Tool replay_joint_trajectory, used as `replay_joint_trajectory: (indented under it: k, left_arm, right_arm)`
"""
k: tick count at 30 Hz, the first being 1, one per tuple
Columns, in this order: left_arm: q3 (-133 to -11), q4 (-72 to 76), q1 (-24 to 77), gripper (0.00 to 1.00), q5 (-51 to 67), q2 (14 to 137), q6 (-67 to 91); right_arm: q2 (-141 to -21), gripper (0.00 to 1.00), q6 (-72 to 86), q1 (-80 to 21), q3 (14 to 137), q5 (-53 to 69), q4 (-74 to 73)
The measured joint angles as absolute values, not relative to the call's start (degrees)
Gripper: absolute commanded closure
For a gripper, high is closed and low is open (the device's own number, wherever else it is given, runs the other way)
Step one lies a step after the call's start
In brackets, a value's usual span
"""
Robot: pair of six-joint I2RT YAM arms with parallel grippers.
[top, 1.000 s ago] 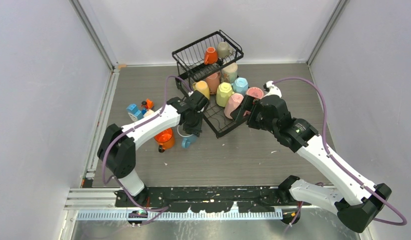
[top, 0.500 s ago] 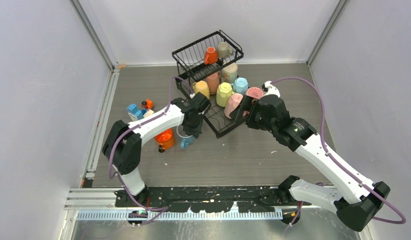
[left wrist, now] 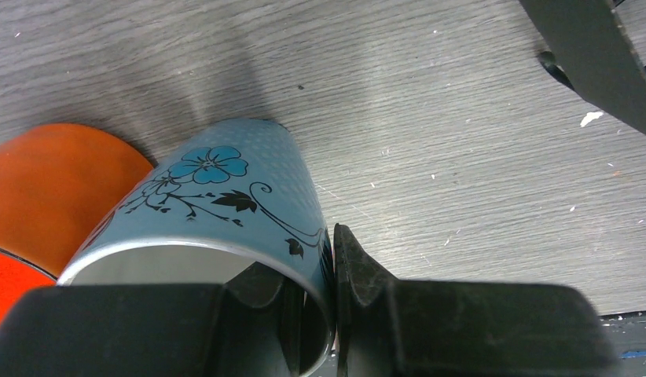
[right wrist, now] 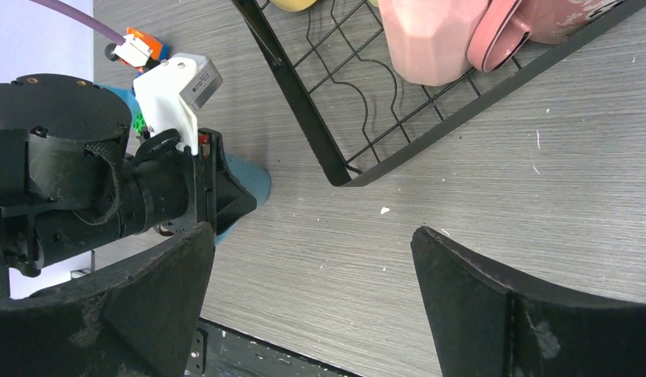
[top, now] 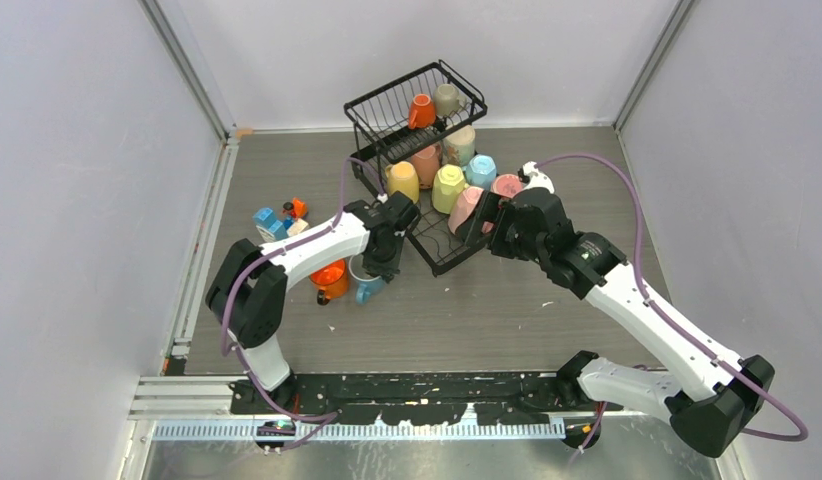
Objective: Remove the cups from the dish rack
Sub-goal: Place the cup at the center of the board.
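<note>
My left gripper (left wrist: 324, 263) is shut on the rim of a light blue cup (left wrist: 218, 196) with a black flower print, one finger inside and one outside. It holds the cup low over the table (top: 367, 287), beside an orange cup (top: 330, 277) that is also in the left wrist view (left wrist: 53, 173). The black dish rack (top: 439, 258) holds several cups: orange (top: 421, 110) and beige (top: 447, 98) in the upper basket, yellow (top: 403, 178), salmon (top: 425, 160) and pink (top: 468, 207) below. My right gripper (right wrist: 312, 232) hangs open over bare table near the tray's corner (right wrist: 304, 94), close to the pink cups (right wrist: 430, 39).
Small blue and orange blocks (top: 277, 215) lie left of the rack. The left arm's wrist (right wrist: 84, 181) sits close to my right gripper. Grey walls enclose the table on three sides.
The left gripper has carried the blue cup slightly down and left, closer to the orange cup. The right gripper has edged a little toward the rack, still open.
</note>
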State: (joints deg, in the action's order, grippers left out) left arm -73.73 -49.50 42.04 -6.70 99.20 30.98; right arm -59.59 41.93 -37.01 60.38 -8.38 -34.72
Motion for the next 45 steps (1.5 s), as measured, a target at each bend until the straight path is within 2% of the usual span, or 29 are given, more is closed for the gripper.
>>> replay_joint_trajectory:
  k: [4,11,23,32,40,43,45]
  left_arm:
    - [-73.4,-49.5,42.0,0.97,-6.7,99.2,31.0]
    - [-73.2,-49.3,42.0,0.76,-7.0,99.2,31.0]
    - [-72.9,-49.1,42.0,0.54,-7.9,98.4,30.7]
    - [-73.0,-49.2,42.0,0.27,-7.4,92.3,29.5]
    - [-74.6,-49.8,42.0,0.11,-5.0,86.0,29.3]
    - [-74.9,-49.8,42.0,0.01,-4.2,83.4,29.4]
    - [-74.9,-49.9,42.0,0.0,-3.7,81.7,29.4]
  right_arm:
    - [-60.3,0.0,41.9,-37.0,60.4,-8.1,-34.7]
    - [-61.5,0.0,41.9,-37.0,60.4,-7.6,-34.7]
    - [-62.3,0.0,41.8,-37.0,60.4,-6.8,-34.8]
    - [-64.3,0.0,41.9,-37.0,61.0,-8.1,-35.7]
    - [-68.1,0.0,41.9,-37.0,66.2,-13.6,-38.6]
    - [-70.3,0.0,41.5,-36.4,68.3,-15.4,-39.1]
    - [-71.9,0.0,41.0,-35.7,69.5,-15.9,-39.2]
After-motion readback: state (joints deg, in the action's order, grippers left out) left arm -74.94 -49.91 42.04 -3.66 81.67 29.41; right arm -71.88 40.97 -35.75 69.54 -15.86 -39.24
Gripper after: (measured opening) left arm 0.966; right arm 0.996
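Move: The blue cup is already pinched by its right wall: its middle lies about 4 cm left of the left hand and 4 cm below, with the orange cup some 8 cm left of it and the rack's near corner roughly 10 cm right and 3 cm ahead of the hand. From the right hand the light pink cup is about 10 cm ahead, 4 left, 15 below; the dark pink cup stands 8 cm right of it and 4 farther out. Holding its place at the rim, the left hand opens to let go of the blue cup, then rises about 10 cm off it, still spreading to nearly full width as the fingertips swing some 20 degrees forward and to the right. The right hand, wide open and empty, sinks slightly at first, then goes about 4 cm forward towards the light pink cup in the rack, turning a little clockwise. ##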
